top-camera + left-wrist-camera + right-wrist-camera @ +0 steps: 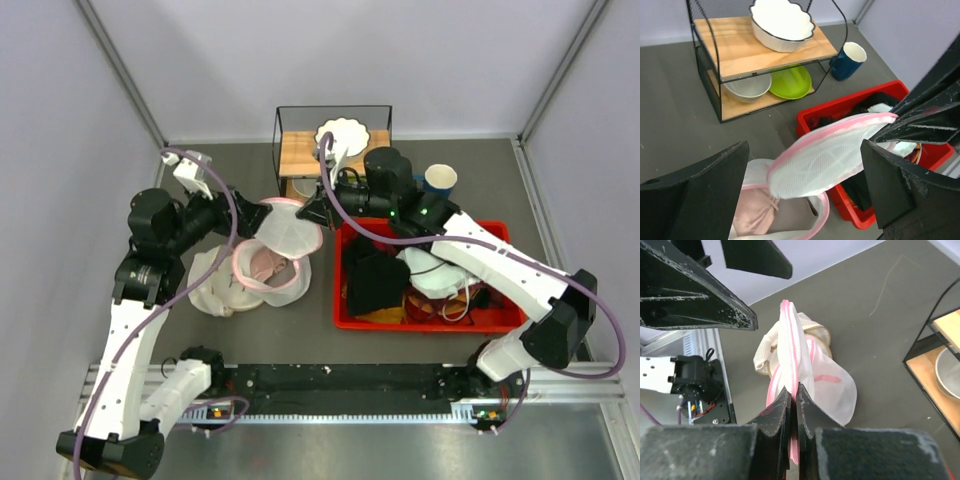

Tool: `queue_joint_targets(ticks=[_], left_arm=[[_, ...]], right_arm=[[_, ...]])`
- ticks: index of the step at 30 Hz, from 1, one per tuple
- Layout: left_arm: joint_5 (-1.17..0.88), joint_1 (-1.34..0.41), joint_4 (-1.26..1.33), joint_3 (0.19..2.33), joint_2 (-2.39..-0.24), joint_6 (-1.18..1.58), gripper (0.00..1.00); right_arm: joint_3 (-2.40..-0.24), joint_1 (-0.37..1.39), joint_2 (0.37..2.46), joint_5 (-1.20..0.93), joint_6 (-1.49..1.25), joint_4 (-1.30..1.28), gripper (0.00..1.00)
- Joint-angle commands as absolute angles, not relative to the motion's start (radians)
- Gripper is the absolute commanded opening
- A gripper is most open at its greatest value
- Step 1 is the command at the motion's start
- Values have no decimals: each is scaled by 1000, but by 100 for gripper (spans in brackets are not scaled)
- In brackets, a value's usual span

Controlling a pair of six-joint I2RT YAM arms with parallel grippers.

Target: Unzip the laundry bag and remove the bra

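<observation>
The laundry bag (290,235) lies unzipped left of the red bin, its white mesh flap (825,160) with the pink zipper band lifted up. My right gripper (795,390) is shut on that pink band at the flap's edge (312,212). The dusty-pink bra (752,210) shows inside the open lower half of the bag (262,266). My left gripper (805,167) is open just above the bag's left side (260,216). Its wide-spread fingers (705,195) flank the raised flap without touching it.
A white and cream garment (208,285) lies under the bag's left side. The red bin (420,325) holds dark and white clothes. Behind stands a wire rack (725,55) with a white bowl (782,25), a grey bowl, and a green plate. A blue cup (847,60) stands beside it.
</observation>
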State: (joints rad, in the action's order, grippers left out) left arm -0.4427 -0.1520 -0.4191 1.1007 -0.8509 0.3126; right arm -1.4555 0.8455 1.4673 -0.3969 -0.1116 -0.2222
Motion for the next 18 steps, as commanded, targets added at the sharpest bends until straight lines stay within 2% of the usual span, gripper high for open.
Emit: queue_joint_targets(ticks=[1,8,10,11,12,13,14,15,16,17,18], left_arm=[[-613,-147,-308,1072,-870,131,99],[-849,-147,-291,1080,-978,110,98],[-906,-147,-317,1104,-1047,118,89],[-969,-147,-319,1123,-1090,129,70],[-988,-147,-327,1134,-1110,138,63],[-1009,-147,-328,1143,-1127,150,37],[-1011,-149,-334,1163,-1155,178,0],[-982,-150,-342,1170,-1166,195,0],[-957,-150,-342,1175,-1172,212,0],[-919,-153,-341,1186,-1181,257,0],[-819,-155,-336,1189,-1183,287,0]], right_arm=[[-1508,830,1477,-551,-112,-178,0],[-1522,779,1490,-633,-144,-170,0],[-1522,759,1493,-644,-158,-166,0],[-1520,753,1493,-646,-164,-166,0],[-1514,738,1491,-652,-176,-160,0],[-1509,730,1493,-655,-184,-149,0],[-1508,727,1494,-650,-192,-149,0],[-1511,715,1496,-641,-218,-150,0],[-1511,709,1497,-618,-235,-153,20],[-1511,703,1494,-609,-245,-161,51],[-1499,701,1488,-588,-262,-166,87]])
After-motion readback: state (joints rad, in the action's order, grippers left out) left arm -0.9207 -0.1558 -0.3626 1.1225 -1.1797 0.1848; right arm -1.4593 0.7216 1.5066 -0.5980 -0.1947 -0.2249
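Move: The laundry bag's raised lid, still pinched by my right fingers, hangs with its middle about 6 cm to the right of my open left hand, 1 cm back and 6 cm below it. From my right hand, it is 4 cm left, 1 cm back and 5 cm down. The open bag body with the bra sits roughly 4 cm ahead, 2 cm right and 30 cm below my left hand; the cream pouch is 12 cm left, 4 cm ahead. I bring my wide-open left hand about 6 cm right and as far down onto the lid, turning it some 30 degrees clockwise, and close its fingers to pinch the rim. My right hand keeps its hold, first easing back about 1 cm, then forward and slightly right, and opens at the end to let the lid go. ##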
